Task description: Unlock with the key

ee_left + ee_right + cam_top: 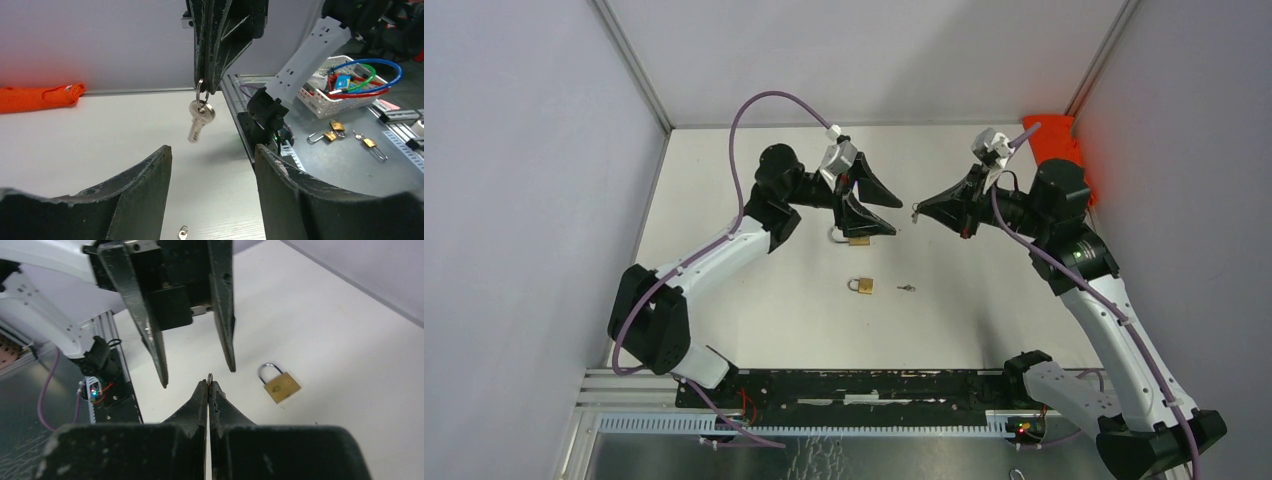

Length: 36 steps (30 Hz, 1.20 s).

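My right gripper (919,210) is shut on the ring of a silver key (200,117), which dangles from its tips above the table. In the right wrist view only the ring's edge (209,376) shows between the closed tips (209,384). My left gripper (894,215) faces it from a short way off, open with nothing between its fingers (212,150). One brass padlock (862,285) lies flat on the table nearer the arm bases, and another (856,239) lies under the left gripper. A padlock (280,383) lies shackle up in the right wrist view.
A small loose key (907,288) lies right of the nearer padlock. An orange cloth (1056,140) sits at the back right corner. Off the table stands a white basket (345,95) of cable locks, with more padlocks (331,134) on the grey surface beside it.
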Motion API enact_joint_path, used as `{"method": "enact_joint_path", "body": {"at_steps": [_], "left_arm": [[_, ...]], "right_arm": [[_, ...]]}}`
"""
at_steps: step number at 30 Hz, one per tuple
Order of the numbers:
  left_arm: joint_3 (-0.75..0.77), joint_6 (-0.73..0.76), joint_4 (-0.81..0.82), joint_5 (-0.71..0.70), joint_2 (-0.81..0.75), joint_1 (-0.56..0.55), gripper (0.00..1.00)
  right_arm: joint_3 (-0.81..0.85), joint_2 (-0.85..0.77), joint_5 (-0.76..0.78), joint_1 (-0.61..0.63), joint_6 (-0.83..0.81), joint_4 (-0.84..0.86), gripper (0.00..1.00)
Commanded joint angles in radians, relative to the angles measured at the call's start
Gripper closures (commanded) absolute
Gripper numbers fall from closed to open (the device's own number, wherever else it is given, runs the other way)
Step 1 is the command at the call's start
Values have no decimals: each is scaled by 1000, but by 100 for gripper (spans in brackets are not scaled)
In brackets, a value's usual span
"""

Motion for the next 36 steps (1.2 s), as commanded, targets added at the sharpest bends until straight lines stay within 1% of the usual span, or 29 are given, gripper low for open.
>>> {"method": "enact_joint_path", "body": {"at_steps": [1,4,8,15,18,21,23,24,25,26,27,28,29,31,34,36], "left_arm": [[71,-18,-13,149,13,4,33],[109,-47,-14,197,40,0,33],[152,-83,-14,232,70,-10,33],[135,-69,-17,253,27,-26,33],[130,-36,-53,266,3,-36,34],[140,57,-166,285,-24,-45,35],[174,199,-345,304,-38,-52,38],[215,339,-520,318,-38,-52,41],[277,589,-750,349,-29,-52,43],[346,793,-991,382,-7,-49,47],[420,989,-1222,416,23,-45,49],[477,1129,-1396,452,58,-35,50],[524,1207,-1523,464,92,-27,50],[597,1303,-1700,466,160,-20,51],[728,1620,-2056,466,280,-18,54],[766,1613,-2079,466,310,-19,57]], "right_arm": [[8,-31,-150,14,24,147,100],[-4,-28,-211,29,42,215,100],[7,-10,-229,64,42,261,100],[20,28,-241,97,1,275,100],[30,41,-242,100,-27,266,100],[44,55,-234,101,-57,242,100],[54,61,-226,102,-71,228,100],[57,65,-222,101,-76,223,100],[61,68,-222,102,-79,218,100],[60,69,-221,101,-76,219,100],[58,67,-219,101,-75,219,100],[59,64,-218,101,-73,220,100],[57,60,-213,102,-71,218,100],[54,50,-217,101,-71,217,100],[52,32,-208,102,-73,212,100],[55,28,-197,101,-81,198,100]]}}
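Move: The key hangs from its ring in the shut right fingertips, about 5 cm to the right of the left hand, 1 cm ahead and roughly level. From the right hand, the open left fingertips are some 5 cm left, 1 cm back and 2 cm lower. On the table, about 28 cm below the left hand, the large padlock lies roughly 12 cm ahead and 4 cm left, the small padlock 1 cm back and 4 cm left. Bring the right gripper about 4 cm left, back and up, turning some 20 degrees counter-clockwise and keeping its pinch on the key ring, then nearly hold there. Draw the left gripper back about 5 cm while turning it clockwise, then lift and dip it slightly as its fingers narrow around the hanging key, still partly open. ##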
